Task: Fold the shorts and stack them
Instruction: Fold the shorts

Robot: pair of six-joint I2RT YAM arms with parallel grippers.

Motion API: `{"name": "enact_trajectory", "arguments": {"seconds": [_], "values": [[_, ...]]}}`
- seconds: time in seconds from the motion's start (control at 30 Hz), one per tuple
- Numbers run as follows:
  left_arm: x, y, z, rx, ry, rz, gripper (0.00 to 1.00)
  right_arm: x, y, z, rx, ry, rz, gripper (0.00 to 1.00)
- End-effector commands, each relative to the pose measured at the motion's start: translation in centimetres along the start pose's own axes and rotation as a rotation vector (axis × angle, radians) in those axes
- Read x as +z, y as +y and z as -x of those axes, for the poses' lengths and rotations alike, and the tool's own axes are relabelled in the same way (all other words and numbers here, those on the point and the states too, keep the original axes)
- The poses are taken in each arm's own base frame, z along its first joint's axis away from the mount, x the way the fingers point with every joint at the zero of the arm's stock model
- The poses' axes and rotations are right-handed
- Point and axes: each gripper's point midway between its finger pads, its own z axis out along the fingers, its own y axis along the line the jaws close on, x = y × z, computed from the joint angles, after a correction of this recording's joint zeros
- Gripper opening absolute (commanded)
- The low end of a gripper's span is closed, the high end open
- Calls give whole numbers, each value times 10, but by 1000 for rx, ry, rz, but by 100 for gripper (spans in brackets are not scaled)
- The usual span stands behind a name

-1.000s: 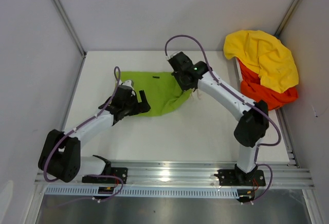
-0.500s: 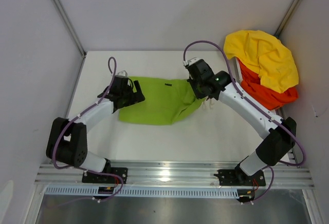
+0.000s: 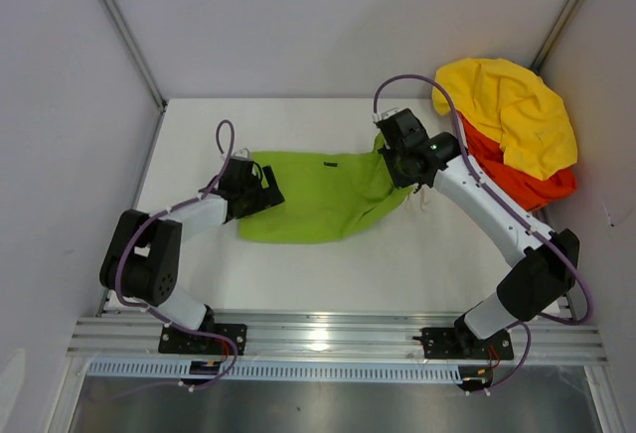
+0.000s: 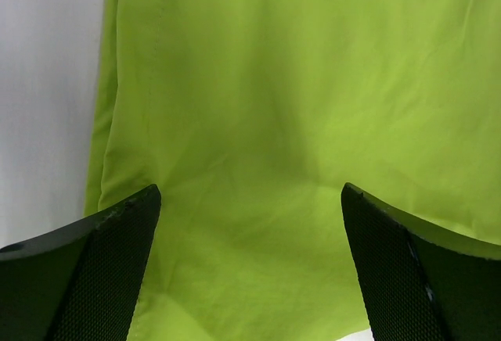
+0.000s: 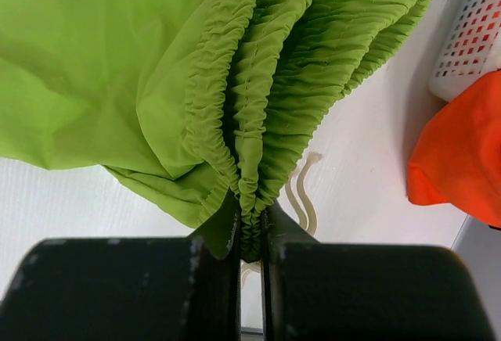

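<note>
The lime-green shorts (image 3: 318, 195) lie stretched out left to right on the white table. My right gripper (image 3: 399, 163) is shut on their gathered waistband (image 5: 258, 122) at the right end, and the white drawstring (image 5: 301, 192) trails on the table below it. My left gripper (image 3: 264, 189) is open over the shorts' left end, with green cloth (image 4: 258, 122) between its spread fingers (image 4: 102, 271). The orange-red shorts (image 3: 512, 183) lie at the right in a heap under a yellow cloth (image 3: 507, 110).
A white basket (image 5: 473, 36) holds the heap at the table's right edge, and the orange-red cloth (image 5: 462, 153) hangs over its side. White walls close in the table on the left, back and right. A metal rail (image 3: 328, 339) runs along the near edge.
My right gripper has pulled the waistband to the right, drawing the green shorts out longer and flatter. My left arm has come down lower, its gripper staying at the shorts' left end.
</note>
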Motion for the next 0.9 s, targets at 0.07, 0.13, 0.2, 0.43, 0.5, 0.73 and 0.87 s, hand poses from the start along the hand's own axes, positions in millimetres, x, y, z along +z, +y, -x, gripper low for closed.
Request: {"name": "enact_trajectory", "arguments": {"seconds": [0.07, 0.13, 0.2, 0.43, 0.5, 0.73, 0.87], "values": [[3, -20, -16, -21, -8, -98, 97, -19, -12, 22, 22, -86, 7, 4], [2, -22, -21, -15, -9, -93, 97, -23, -4, 32, 18, -107, 38, 5], [3, -25, -24, -19, 1, -100, 97, -27, 9, 37, -7, -112, 65, 5], [0, -31, -29, -13, 8, -119, 97, -28, 49, 58, -99, -139, 111, 5], [-1, -32, -32, -9, 12, -120, 97, -28, 58, 63, -106, -152, 127, 5], [-6, -34, -36, -3, 12, -129, 97, -23, 107, 70, -180, -201, 209, 5], [-8, -33, -32, 21, 5, -114, 97, -23, 127, 77, -216, -229, 241, 4]]}}
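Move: The right hand already pinches the gathered waistband of the shorts. From it, the leg end lies about 32 cm to the left, nearly level fore and aft, and some 16 cm below; the small dark label is 14 cm left and 9 cm ahead, and the red garment about 27 cm right and 4 cm ahead. The open left hand is down on the shorts, the leg end's middle about 5 cm to its left and 1 cm below. Leftward, towards the left hand, the right hand swings the pinched waistband about 12 cm in a low arc, rising some 3 cm before sinking about 2, and turning roughly 15 degrees counter-clockwise with its grip kept. The left hand, fingers wide open, stays down on the leg end while sliding about 4 cm right and 2 cm back. ##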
